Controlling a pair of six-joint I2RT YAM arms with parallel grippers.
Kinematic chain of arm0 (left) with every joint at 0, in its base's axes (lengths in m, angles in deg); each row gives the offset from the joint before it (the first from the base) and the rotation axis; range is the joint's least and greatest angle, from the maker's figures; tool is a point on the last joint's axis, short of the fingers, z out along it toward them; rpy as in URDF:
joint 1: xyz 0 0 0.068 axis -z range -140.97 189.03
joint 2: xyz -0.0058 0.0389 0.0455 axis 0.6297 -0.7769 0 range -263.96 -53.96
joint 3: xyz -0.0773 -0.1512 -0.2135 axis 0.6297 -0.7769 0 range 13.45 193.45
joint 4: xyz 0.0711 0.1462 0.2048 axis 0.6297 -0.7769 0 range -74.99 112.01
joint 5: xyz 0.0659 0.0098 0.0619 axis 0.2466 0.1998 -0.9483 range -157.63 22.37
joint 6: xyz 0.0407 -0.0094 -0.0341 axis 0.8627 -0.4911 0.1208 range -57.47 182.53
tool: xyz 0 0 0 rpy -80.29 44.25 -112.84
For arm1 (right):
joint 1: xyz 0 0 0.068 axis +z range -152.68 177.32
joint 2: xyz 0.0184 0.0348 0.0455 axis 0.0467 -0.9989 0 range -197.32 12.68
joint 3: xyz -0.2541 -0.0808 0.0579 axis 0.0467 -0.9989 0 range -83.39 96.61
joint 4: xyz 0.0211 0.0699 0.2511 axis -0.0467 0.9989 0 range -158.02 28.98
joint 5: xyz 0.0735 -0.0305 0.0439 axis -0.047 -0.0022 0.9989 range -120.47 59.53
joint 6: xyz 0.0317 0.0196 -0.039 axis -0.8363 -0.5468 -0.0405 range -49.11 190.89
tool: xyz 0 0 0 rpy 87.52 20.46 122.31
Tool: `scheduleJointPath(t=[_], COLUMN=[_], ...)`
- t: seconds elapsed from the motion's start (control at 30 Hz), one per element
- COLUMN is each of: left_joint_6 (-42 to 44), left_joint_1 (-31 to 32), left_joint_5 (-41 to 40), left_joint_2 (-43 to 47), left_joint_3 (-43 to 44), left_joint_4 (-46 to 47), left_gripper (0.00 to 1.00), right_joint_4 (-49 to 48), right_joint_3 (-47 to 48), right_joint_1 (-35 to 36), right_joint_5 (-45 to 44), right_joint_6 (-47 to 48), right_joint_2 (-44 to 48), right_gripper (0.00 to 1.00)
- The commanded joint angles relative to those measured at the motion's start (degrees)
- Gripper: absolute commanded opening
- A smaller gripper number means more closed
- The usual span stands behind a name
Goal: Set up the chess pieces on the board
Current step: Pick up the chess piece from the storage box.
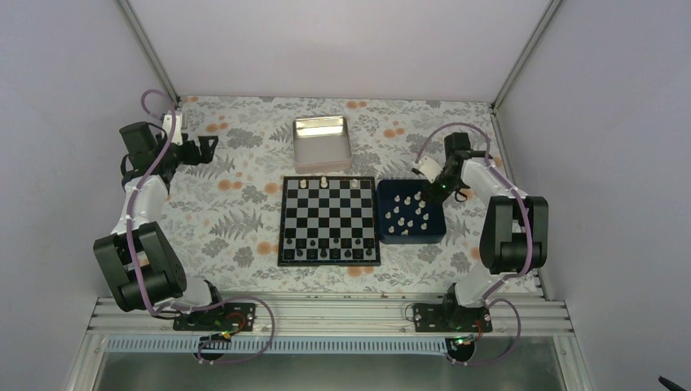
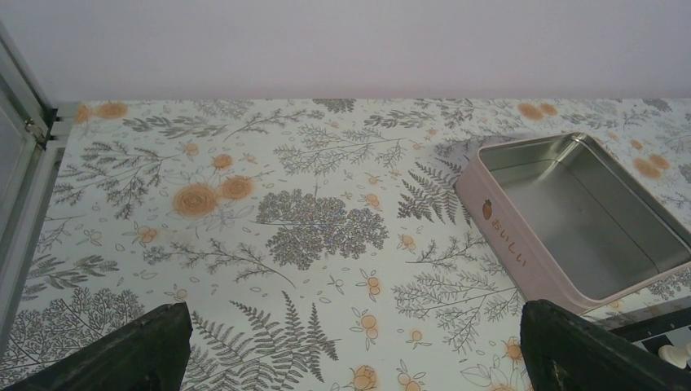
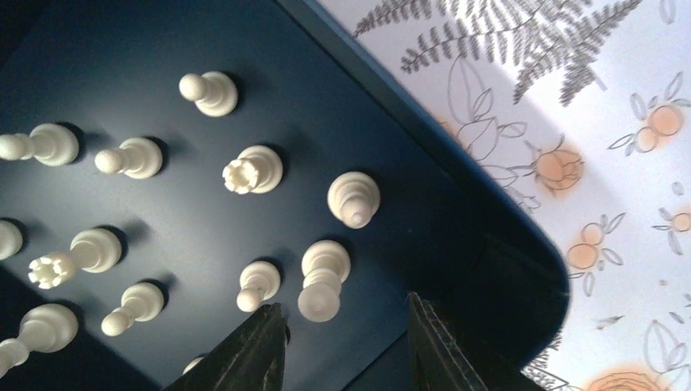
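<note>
The chequered board (image 1: 330, 218) lies mid-table, with three white chess pieces (image 1: 323, 181) on its far row and dark pieces along its near row. Several more white chess pieces (image 1: 405, 213) stand in the dark blue tray (image 1: 411, 238) just right of the board. My right gripper (image 1: 429, 193) hangs over that tray's far right part. In the right wrist view it (image 3: 344, 303) is open with nothing between its fingers, and a tall white piece (image 3: 323, 281) stands just beyond its left fingertip. My left gripper (image 1: 204, 149) is open at the far left, holding nothing (image 2: 354, 322).
A shiny metal tin (image 1: 321, 143) sits behind the board, and the left wrist view shows it to the right of the fingers (image 2: 578, 220). The floral cloth (image 1: 236, 204) covers the table. Frame posts rise at the back corners.
</note>
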Motion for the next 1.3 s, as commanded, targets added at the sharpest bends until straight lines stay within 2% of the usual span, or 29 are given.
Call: scheduleJointPath(t=[0.0,0.53,0.6,0.73,0.87,1.07,1.27], left_joint_6=[1.0,0.8,0.8,0.8,0.9,0.8,0.7], left_joint_1=[-0.4,-1.1,-1.1,-1.2,-1.3,-1.4,-1.4], left_joint_5=[1.4,1.6,1.7,1.7,1.8,2.0,2.2], left_joint_2=[-0.1,0.0,0.0,0.0,-0.1,0.0,0.1], left_joint_3=[-0.4,-0.5,-0.5,-0.5,-0.6,-0.6,-0.4], left_joint_4=[0.2,0.3,0.3,0.4,0.4,0.6,0.3], left_gripper=[1.0,1.0,1.0,1.0,1.0,1.0,1.0], right_joint_4=[0.8,-2.9,-3.1,-2.7,-1.6,1.0,5.4], right_joint_3=[-1.5,-2.0,-1.8,-1.4,-0.8,1.2,6.2], right_joint_1=[-0.3,-0.4,-0.4,-0.4,-0.4,-0.3,2.2], right_joint_5=[1.6,1.0,0.9,1.0,0.5,1.3,1.6], right_joint_6=[1.0,0.5,0.4,0.5,0.5,0.6,0.2], right_joint_2=[0.5,-4.1,-4.3,-4.7,-4.3,-2.3,-0.7], right_gripper=[0.41,0.39,0.37,0.22,0.14,0.06,0.05])
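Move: The right hand's pale, round-topped chess piece stands almost straight below it, about 4 cm down and 1 cm back. A pointed piece is 2 cm ahead and 1 cm left of the hand; a pawn is 3 cm back and 1 cm left. A crown-topped piece lies level with the hand, 4 cm left. From the left hand the target piece is roughly 68 cm right, 8 cm back and 19 cm lower. The right hand sinks 3 cm into the storage box, closes on the round-topped piece, then rises about 1.5 cm. ##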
